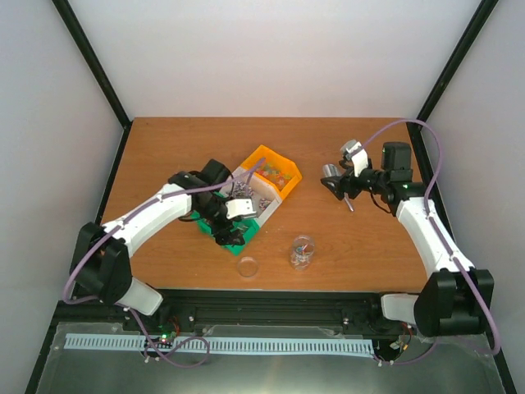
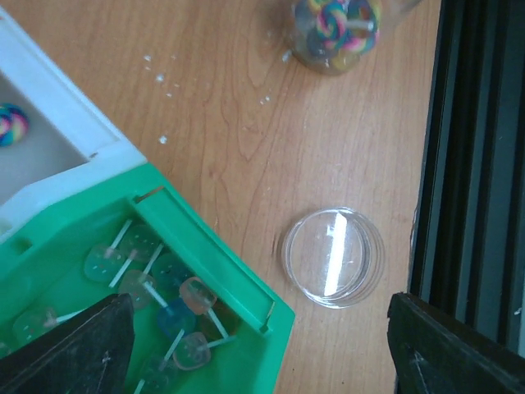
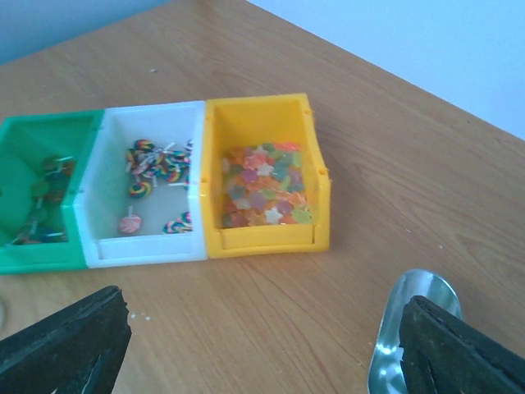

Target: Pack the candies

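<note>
The candies lie in three joined bins: star-shaped sweets in the yellow bin (image 3: 264, 185), swirl lollipops in the white bin (image 3: 152, 168), flat pale lollipops in the green bin (image 2: 156, 300). More swirl lollipops sit in a small clear jar (image 1: 301, 252), also at the top of the left wrist view (image 2: 338, 29). My left gripper (image 1: 232, 222) is open and empty, above the green bin's near corner (image 2: 258, 328). My right gripper (image 1: 339, 187) is open to the right of the bins (image 3: 262, 320). A silver scoop (image 3: 410, 328) lies by its right finger.
The jar's clear round lid (image 2: 332, 256) lies flat on the wood near the table's front edge, also in the top view (image 1: 247, 266). A black rail (image 2: 476, 164) runs along that edge. Small white crumbs (image 2: 164, 78) dot the wood.
</note>
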Tool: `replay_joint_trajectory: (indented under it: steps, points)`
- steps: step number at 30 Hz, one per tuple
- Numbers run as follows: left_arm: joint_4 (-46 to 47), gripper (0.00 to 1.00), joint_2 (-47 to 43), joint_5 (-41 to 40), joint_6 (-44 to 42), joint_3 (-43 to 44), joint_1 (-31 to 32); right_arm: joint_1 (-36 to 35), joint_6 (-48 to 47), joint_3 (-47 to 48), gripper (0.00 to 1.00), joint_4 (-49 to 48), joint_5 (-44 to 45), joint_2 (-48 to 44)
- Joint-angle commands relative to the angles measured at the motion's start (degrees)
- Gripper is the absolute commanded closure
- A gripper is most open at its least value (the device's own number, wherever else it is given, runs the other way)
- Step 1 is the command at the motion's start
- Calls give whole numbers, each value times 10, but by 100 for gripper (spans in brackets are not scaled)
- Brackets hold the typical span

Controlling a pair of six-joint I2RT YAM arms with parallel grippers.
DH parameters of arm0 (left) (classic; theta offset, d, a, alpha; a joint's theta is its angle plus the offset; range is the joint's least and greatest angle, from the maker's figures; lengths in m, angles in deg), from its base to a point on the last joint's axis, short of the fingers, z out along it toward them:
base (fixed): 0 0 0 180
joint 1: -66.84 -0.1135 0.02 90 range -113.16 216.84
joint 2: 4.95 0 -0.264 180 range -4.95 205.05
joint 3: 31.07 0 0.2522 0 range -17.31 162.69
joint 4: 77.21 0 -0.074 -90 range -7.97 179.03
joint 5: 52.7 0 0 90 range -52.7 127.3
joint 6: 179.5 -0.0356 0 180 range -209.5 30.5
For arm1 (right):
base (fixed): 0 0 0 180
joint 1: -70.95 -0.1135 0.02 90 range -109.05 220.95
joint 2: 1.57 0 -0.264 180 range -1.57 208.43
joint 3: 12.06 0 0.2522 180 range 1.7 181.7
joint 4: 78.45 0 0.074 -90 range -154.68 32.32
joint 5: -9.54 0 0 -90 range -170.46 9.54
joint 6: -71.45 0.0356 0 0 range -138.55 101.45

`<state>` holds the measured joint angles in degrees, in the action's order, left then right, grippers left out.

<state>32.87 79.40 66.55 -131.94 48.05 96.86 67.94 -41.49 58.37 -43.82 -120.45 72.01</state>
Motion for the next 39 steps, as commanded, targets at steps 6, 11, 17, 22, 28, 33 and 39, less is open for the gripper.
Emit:
replay_joint_trajectory:
  steps: [6,11,17,22,28,33,39]
  points:
    - [109,21,40,-64,-53,-73,88,3,-24,-52,11,23,-62,-141]
    - [183,26,48,-77,-75,-109,109,3,-29,-59,11,31,-55,-147]
    - [218,33,78,-95,-90,-119,126,2,-27,-51,11,35,-55,-141]
    - [249,47,77,-135,-120,-159,155,4,-25,-51,11,31,-50,-138]
    - [251,68,91,-153,-130,-174,159,4,-22,-46,11,28,-44,-133]
    - [246,87,78,-161,-135,-186,159,4,-34,-35,11,43,-38,-134]
    - [159,99,26,-80,-125,-162,156,4,-90,-2,10,108,-71,-129]
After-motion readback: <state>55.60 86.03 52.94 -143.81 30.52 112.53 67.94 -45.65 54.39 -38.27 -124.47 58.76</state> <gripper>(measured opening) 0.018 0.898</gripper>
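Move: The jar lid lies flat on the table about 7 cm back from the open left fingers, 3 cm to their right and some 13 cm below. The candy-filled jar stands about 17 cm to the right of the lid and 2 cm farther out. The green tray's middle is 6 cm ahead and 4 cm left of the left hand, 11 cm lower. From the right hand the lid is about 25 cm left, 14 cm back and 22 cm down. The jar lid is reached from above: the left hand sinks about 12 cm to it past the near end of the green tray, easing back 4 cm and slightly right while the wrist turns some 25 degrees clockwise. Its fingers close from nearly wide open and pinch the thin rim on the side away from the robot. The right hand, open and empty, draws back about 5 cm and rises 3, away from the scoop. ##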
